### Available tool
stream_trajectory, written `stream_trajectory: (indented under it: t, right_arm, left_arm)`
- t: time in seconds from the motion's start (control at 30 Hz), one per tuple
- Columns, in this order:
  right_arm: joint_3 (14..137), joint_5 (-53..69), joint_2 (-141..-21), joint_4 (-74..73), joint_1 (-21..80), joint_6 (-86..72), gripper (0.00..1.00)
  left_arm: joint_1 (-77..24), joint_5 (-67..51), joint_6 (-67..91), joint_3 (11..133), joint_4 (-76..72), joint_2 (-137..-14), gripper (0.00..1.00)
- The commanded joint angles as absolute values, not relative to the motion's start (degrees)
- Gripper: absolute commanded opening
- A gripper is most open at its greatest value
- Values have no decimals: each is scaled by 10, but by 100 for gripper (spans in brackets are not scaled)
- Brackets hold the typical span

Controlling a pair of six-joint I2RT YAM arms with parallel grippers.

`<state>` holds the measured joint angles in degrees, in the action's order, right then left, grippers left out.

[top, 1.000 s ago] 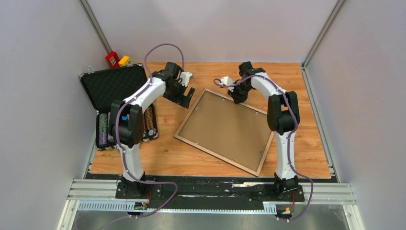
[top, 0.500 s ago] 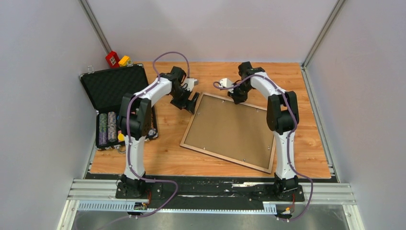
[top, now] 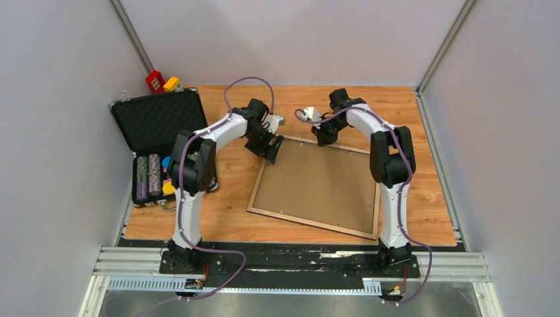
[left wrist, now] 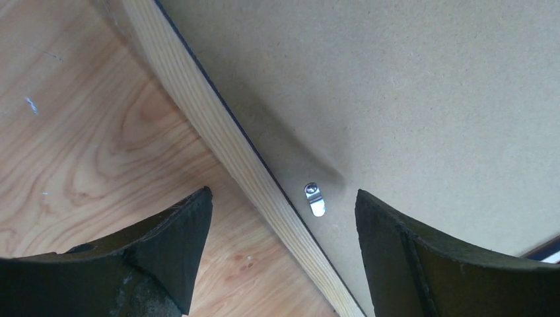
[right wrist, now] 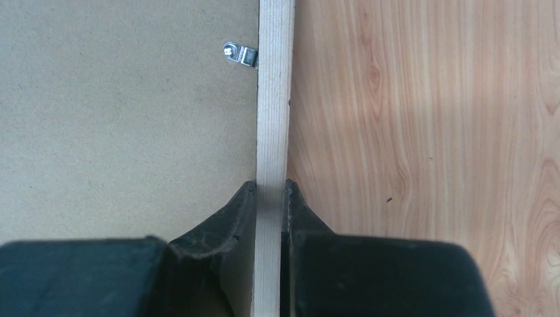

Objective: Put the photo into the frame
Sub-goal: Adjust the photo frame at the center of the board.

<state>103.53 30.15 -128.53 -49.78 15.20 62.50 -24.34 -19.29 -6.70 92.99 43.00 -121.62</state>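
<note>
The frame (top: 262,174) lies back-up on the wooden table, a plain brown backing panel (top: 317,185) filling it. The photo is hidden. My right gripper (top: 325,137) is shut on the frame's far rail; in the right wrist view its fingers (right wrist: 241,205) pinch the pale wood rail (right wrist: 274,99) from both sides. My left gripper (top: 271,148) hangs open over the frame's far-left corner. In the left wrist view the left gripper (left wrist: 284,195) straddles the rail (left wrist: 218,145), one finger over the table and one over the backing panel (left wrist: 409,79), near a small metal clip (left wrist: 315,199).
An open black foam-lined case (top: 158,122) with poker chips (top: 150,175) lies at the left of the table. Red (top: 156,81) and yellow (top: 172,84) blocks sit behind it. Another metal clip (right wrist: 239,54) sits against the rail ahead of the right fingers.
The frame has swung round under the right gripper's hold, so it now lies squarer to the table. The left gripper has moved right onto the frame's left rail, and its jaws have narrowed a little.
</note>
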Motion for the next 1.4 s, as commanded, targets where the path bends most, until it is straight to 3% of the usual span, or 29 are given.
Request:
stream_trajectory:
  t: [0.0,0.3,0.9,1.37]
  right_arm:
    - [1007,349,-1262,-486,159,577,0]
    - [971,340,-1245,-463,160,553,0]
    - [962,315,-1246,-458,160,538,0]
    - [956,314,-1243,-459,160,533,0]
  left_arm:
    - [-252,-163,-70,911,408,-1191,85]
    - [-261,-144,-75,897,400,-1186,74]
    - [-274,-117,-92,841,393,-1151,71]
    - [-274,-108,-88,853,373,-1164,53]
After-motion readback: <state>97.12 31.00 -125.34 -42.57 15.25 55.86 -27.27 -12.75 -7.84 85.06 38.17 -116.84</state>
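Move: My open left hand hangs over the frame's left rail: the stretch its fingers will shut on lies about 1 cm to its left, level fore and aft, some 2 cm below. A small metal clip sits about 1 cm to the hand's right, the frame's far-left corner about 8 cm ahead and 2 cm right, equally low. My right hand already pinches the far rail; that left-rail stretch lies roughly 13 cm left of it and 5 cm back. I keep my left fingers straddling the left rail, one outside over the wood, one inside by the clip, and narrow them from nearly fully open to just over half. The hand sinks slightly and tilts a few degrees, then slides back about 1.5 cm along the rail. My right hand keeps its pinch on the far rail, easing barely half a centimetre back and left and twisting about 5 degrees clockwise. ##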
